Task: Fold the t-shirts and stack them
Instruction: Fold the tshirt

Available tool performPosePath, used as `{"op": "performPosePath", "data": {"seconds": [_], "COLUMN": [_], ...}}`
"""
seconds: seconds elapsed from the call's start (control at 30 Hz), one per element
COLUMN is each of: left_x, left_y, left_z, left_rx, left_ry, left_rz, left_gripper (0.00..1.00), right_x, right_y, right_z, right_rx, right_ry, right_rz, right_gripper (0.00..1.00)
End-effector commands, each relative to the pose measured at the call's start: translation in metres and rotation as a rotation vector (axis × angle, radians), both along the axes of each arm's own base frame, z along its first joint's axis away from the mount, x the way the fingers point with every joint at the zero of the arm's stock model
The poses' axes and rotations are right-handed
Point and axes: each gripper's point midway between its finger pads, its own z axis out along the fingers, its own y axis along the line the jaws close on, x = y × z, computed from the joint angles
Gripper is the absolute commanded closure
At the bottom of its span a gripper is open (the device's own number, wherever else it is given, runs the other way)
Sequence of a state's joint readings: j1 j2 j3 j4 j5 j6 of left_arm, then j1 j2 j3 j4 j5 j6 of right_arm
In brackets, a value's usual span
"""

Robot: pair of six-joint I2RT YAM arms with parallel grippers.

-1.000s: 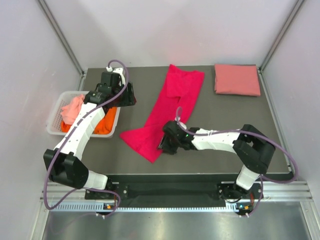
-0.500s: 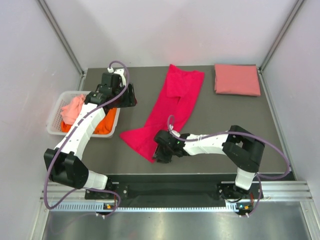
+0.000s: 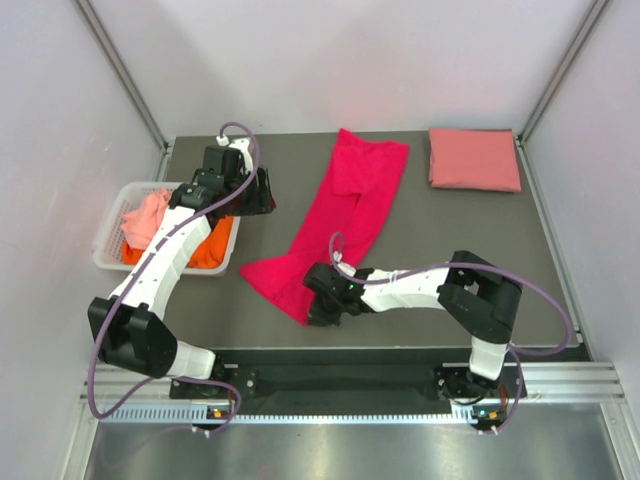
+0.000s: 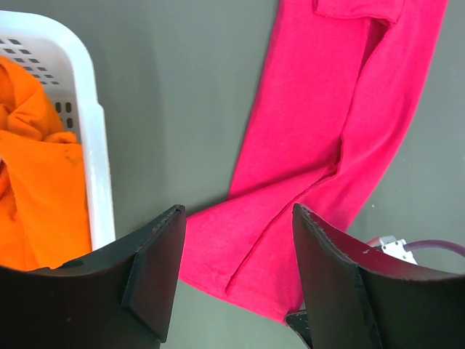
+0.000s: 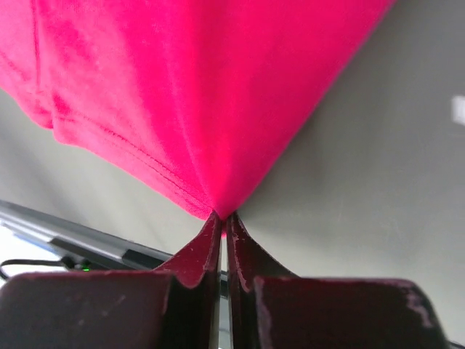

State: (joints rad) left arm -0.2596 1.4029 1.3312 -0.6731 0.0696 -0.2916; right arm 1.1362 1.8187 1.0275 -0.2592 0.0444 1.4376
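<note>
A bright magenta-red t-shirt (image 3: 345, 205) lies stretched diagonally across the middle of the table. My right gripper (image 3: 315, 312) is shut on its near corner, and in the right wrist view the cloth (image 5: 196, 87) is pinched at the tips of the right gripper (image 5: 223, 216). A salmon pink t-shirt (image 3: 474, 158) lies folded at the back right. Pale coral (image 3: 145, 218) and orange (image 3: 212, 248) t-shirts lie crumpled in the basket. My left gripper (image 3: 257, 190) hovers open beside the basket; in its own view the left gripper (image 4: 236, 218) holds nothing, with the magenta shirt (image 4: 327, 109) below.
The white slotted basket (image 3: 108, 252) stands at the table's left edge, its rim (image 4: 94, 160) close to my left fingers. The table's near edge and black rail (image 3: 380, 352) run just nearer than my right gripper. Grey walls enclose the sides and back.
My right gripper slid left and nearer along the magenta shirt to its near corner and shut on the cloth. The left arm has stayed put.
</note>
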Motion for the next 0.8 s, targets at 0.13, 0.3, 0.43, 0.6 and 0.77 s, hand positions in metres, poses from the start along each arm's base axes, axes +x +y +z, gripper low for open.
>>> {"op": "performPosePath", "data": {"seconds": [0.13, 0.3, 0.43, 0.6, 0.77], "left_x": [-0.011, -0.039, -0.056, -0.082, -0.112], "left_y": [-0.02, -0.031, -0.034, -0.036, -0.048], "left_z": [0.009, -0.024, -0.043, -0.056, -0.079], "left_rx": [-0.079, -0.071, -0.026, -0.023, -0.023], "left_ry": [-0.007, 0.102, 0.156, 0.187, 0.246], "left_rz": [-0.085, -0.117, -0.119, -0.102, -0.117], "left_gripper": [0.36, 0.38, 0.38, 0.38, 0.4], "right_x": [-0.024, -0.028, -0.039, -0.058, -0.064], "right_y": [-0.065, -0.104, -0.134, -0.164, -0.187], "right_z": [0.002, 0.02, 0.022, 0.005, 0.003], "right_rx": [-0.149, -0.167, -0.248, -0.28, -0.283], "right_ry": [-0.028, -0.07, -0.058, -0.015, -0.033], "right_rz": [0.043, 0.045, 0.108, 0.124, 0.101], "right_gripper": [1.0, 1.0, 1.0, 1.0, 1.0]}}
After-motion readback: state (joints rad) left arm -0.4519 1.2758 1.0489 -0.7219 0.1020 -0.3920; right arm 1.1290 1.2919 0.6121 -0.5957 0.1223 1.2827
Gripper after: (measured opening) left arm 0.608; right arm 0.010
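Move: The right hand already pinches the t-shirt's near hem corner just above the table; the spot to bring it to, at the table's front edge, is about 17 cm right and 6 cm back. From this hand the free hem corner lies some 12 cm ahead and 18 cm left, and the shirt's far end about 43 cm ahead and 15 cm right. From the left hand that free corner is roughly 8 cm back, 7 cm left and 21 cm below, and the basket 27 cm left, 3 cm ahead. Keeping its shut pinch on the hem corner, the right hand sweeps low to the right, some 17 cm, and about 6 cm back to the table's front edge, lifting a couple of centimetres midway and sinking again while the fingers swing nearer to straight down. The left hand, empty and open, starts down a little later, drawing back about 10 cm while sinking 7 cm and easing right towards the near hem, its fingers tipping further down, without reaching the cloth. ##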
